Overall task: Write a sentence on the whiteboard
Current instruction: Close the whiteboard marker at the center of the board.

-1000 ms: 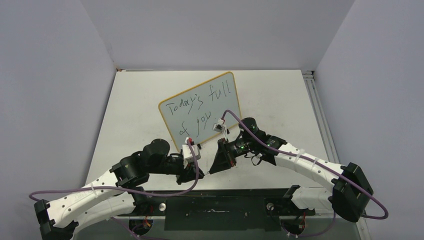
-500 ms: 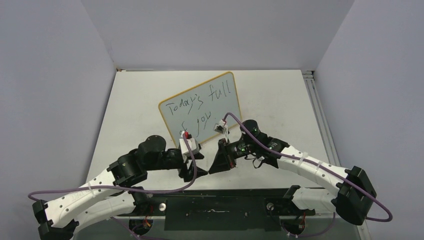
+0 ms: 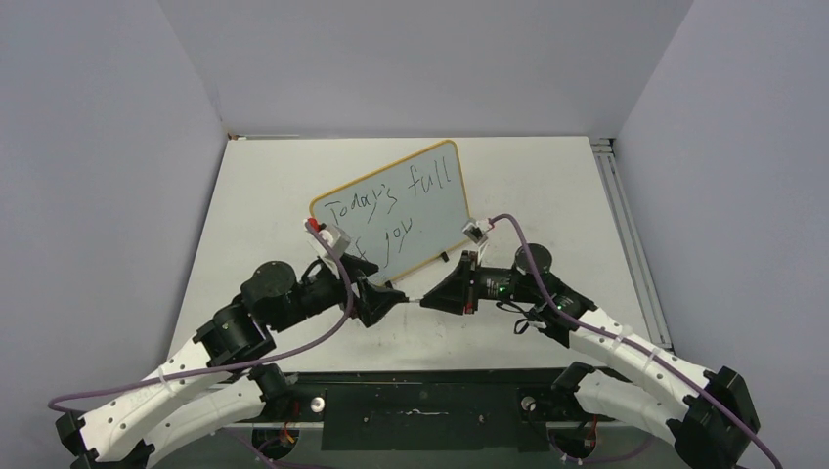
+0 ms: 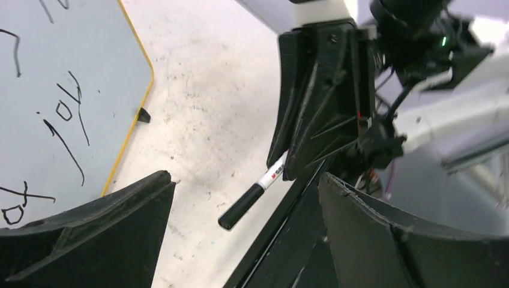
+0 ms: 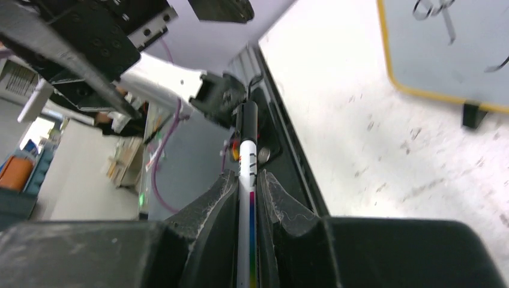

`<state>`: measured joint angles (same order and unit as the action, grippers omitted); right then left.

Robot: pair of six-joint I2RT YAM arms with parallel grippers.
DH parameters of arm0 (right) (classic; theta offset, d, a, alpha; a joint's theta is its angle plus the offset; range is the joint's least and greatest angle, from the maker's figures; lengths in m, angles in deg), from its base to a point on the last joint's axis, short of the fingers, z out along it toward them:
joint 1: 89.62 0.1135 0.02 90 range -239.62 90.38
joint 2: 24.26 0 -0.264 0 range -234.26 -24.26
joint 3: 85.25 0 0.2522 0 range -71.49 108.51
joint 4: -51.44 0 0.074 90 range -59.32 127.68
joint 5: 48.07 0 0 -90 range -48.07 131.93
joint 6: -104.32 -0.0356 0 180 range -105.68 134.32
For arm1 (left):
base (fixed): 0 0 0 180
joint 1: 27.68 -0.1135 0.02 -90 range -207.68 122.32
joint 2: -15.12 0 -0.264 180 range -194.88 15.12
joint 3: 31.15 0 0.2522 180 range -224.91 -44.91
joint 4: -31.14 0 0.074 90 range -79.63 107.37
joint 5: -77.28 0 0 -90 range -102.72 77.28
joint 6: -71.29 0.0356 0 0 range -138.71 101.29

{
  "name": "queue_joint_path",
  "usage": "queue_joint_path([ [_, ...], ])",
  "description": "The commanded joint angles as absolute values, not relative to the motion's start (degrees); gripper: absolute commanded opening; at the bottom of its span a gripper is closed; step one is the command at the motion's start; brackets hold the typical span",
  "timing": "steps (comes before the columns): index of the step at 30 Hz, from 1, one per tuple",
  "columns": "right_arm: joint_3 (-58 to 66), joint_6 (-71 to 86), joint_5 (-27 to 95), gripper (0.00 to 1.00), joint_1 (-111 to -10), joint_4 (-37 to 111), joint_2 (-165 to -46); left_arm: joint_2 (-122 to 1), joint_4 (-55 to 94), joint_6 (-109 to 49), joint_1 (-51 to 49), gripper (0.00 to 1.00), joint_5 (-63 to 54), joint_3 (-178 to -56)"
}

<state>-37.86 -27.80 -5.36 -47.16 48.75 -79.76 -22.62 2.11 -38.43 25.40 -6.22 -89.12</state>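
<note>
The whiteboard (image 3: 445, 217) stands tilted at mid-table, with a yellow frame. The sentence (image 3: 389, 195) reads "Today's full of joy" in black; my left wrist hides the start of its second line. My right gripper (image 3: 428, 297) is shut on a slim black-and-white marker (image 5: 248, 157), whose black end points at my left gripper (image 3: 387, 298). In the left wrist view the marker's black end (image 4: 241, 207) hangs in the gap between my open left fingers (image 4: 90, 231), not touching them. The two grippers face each other just in front of the board.
The board's black foot (image 4: 143, 115) rests on the scuffed white table (image 4: 204, 90). The table's dark front rail (image 3: 420, 376) runs just below the grippers. Grey walls close in the left, back and right.
Both grippers moved away from the front edge toward the board. The left wrist swung up and left in front of the board's lower corner. The right still holds the marker.
</note>
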Motion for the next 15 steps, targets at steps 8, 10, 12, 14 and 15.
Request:
queue_joint_path([
  [8, -40.2, -36.0, -2.3, 0.05, -49.7, 71.8, -75.0, -18.8, 19.3, -63.6, 21.9, 0.92, -14.7, -84.6],
  [10, -40.3, -36.8, -2.1, 0.05, -49.7, 73.5, -74.6, -18.8, 20.1, -65.3, 21.7, 0.92, -14.5, -83.9],
  [12, -40.5, -37.5, -2.1, 0.05, -49.6, 75.0, -74.5, -18.6, 21.9, -66.9, 21.4, 0.92, -13.7, -83.0],
  [14, -41.0, -38.8, -2.1, 0.05, -49.7, 77.3, -74.8, -18.8, 24.1, -68.8, 21.1, 0.90, -12.8, -81.8],
  [15, -41.7, -39.8, -2.1, 0.05, -49.7, 79.7, -75.0, -19.0, 25.7, -69.6, 21.0, 0.87, -12.0, -81.4],
])
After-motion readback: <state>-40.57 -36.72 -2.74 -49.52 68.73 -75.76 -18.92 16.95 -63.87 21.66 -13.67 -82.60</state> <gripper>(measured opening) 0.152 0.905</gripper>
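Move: From the left hand, wide open, the marker's cap is about 4 cm to the right, 3 cm back and 5 cm below; the whiteboard's middle is roughly 22 cm ahead and 22 cm down, and the right black clip on its near edge 14 cm ahead and 11 cm right. From the right hand, which holds the capped marker, the cap is some 6 cm left and 1 cm lower; the whiteboard's middle is about 25 cm ahead, 9 cm left and 18 cm down. Upward go both hands, slowing towards the end. The right rises about 6 cm and edges slightly forward, tipping its leftward-pointing fingers up and keeping its pinch on the marker. The left climbs less and forward, its open fingers tilting up as it rolls some 25 degrees, counter-clockwise looking out along them, beside the cap without closing. ##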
